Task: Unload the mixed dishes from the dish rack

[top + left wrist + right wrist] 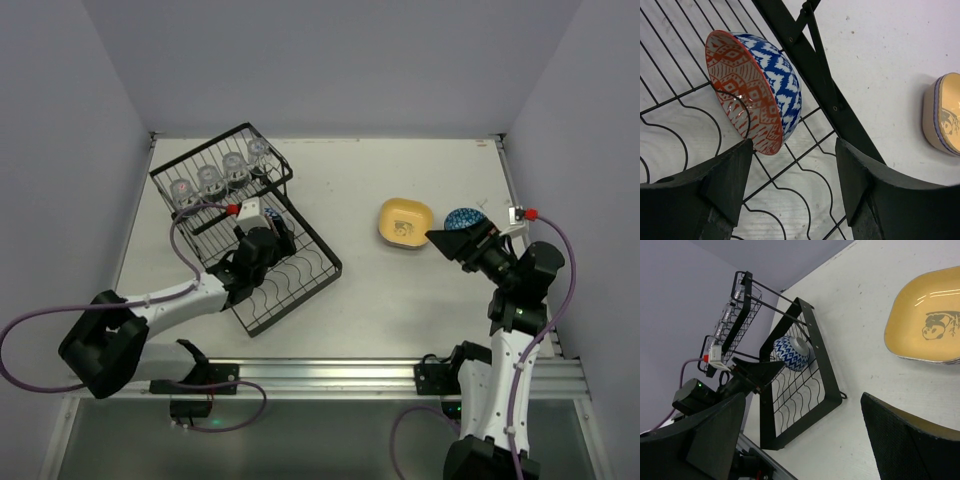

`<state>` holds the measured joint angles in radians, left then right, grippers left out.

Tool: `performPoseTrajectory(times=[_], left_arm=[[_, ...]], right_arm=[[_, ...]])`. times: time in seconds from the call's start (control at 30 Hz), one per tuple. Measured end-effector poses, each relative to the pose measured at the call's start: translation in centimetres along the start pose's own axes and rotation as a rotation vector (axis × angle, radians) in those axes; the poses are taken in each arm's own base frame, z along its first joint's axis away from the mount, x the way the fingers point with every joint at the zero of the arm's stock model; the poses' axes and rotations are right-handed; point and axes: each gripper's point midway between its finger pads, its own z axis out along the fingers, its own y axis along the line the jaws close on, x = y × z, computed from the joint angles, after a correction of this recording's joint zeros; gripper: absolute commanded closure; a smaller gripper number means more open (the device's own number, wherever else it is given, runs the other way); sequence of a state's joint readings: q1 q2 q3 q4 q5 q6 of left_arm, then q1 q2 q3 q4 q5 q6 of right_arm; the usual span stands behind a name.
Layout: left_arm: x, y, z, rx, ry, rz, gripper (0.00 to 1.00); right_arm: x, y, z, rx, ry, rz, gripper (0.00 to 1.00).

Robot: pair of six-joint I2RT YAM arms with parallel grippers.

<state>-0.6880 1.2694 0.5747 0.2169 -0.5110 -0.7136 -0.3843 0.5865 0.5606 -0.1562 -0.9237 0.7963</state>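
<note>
The black wire dish rack [300, 285] lies at the left of the table, and its deeper basket [262, 170] holds several clear glass cups [209, 180]. A blue-and-red patterned bowl [757, 92] leans on its side on the rack's tray wires [810, 60]; the right wrist view also shows this bowl [792, 352]. My left gripper [795, 175] hovers over the tray, open, with the bowl just ahead of its left finger and nothing between the fingers. A yellow plate [405, 222] rests on the table. Beside the plate my right gripper [452, 240] is open and holds nothing, and a blue bowl [462, 217] sits right by it.
The yellow plate [945, 112] lies to the right of the rack's thick frame bar. Grey walls close off the table on the left, back and right. A metal rail [330, 375] runs along the near edge between the arm bases.
</note>
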Motion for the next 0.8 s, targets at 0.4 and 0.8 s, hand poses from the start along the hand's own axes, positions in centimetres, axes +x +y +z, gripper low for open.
performPoseTrajectory(times=[0.4, 0.8], left_arm=[[0.5, -0.6, 2.4, 0.03, -0.071, 0.04, 0.51], [0.8, -0.7, 3.5, 0.049, -0.114, 0.078, 0.84]], right_arm=[[0.5, 0.9, 0.0, -0.046, 0.033, -0.014, 0.01], [0.9, 1.1, 0.3, -0.06, 0.055, -0.015, 0.01]])
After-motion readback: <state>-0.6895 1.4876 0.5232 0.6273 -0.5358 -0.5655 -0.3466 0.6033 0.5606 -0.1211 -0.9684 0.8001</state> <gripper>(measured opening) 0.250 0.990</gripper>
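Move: Ahead of the left hand by about 7 cm, 1 cm to its left and some 5 cm lower, the red-and-blue bowl stands on edge in the rack. The rack's right rail runs 7 cm to the right of the hand at the bowl's depth. Standing on the table about 30 cm to the right and 8 cm ahead is the yellow dish. From the right hand the bowl lies roughly 35 cm left, 14 cm ahead and 18 cm down. Easing forward about 3 cm towards the bowl's near rim, the left hand also sinks some 2 cm and drifts slightly right, while its fingers tip up by just under 10 degrees. The fingers close from roughly three-quarters open to a narrow gap, one inside the bowl and one outside, seeming to touch the rim near the end. ##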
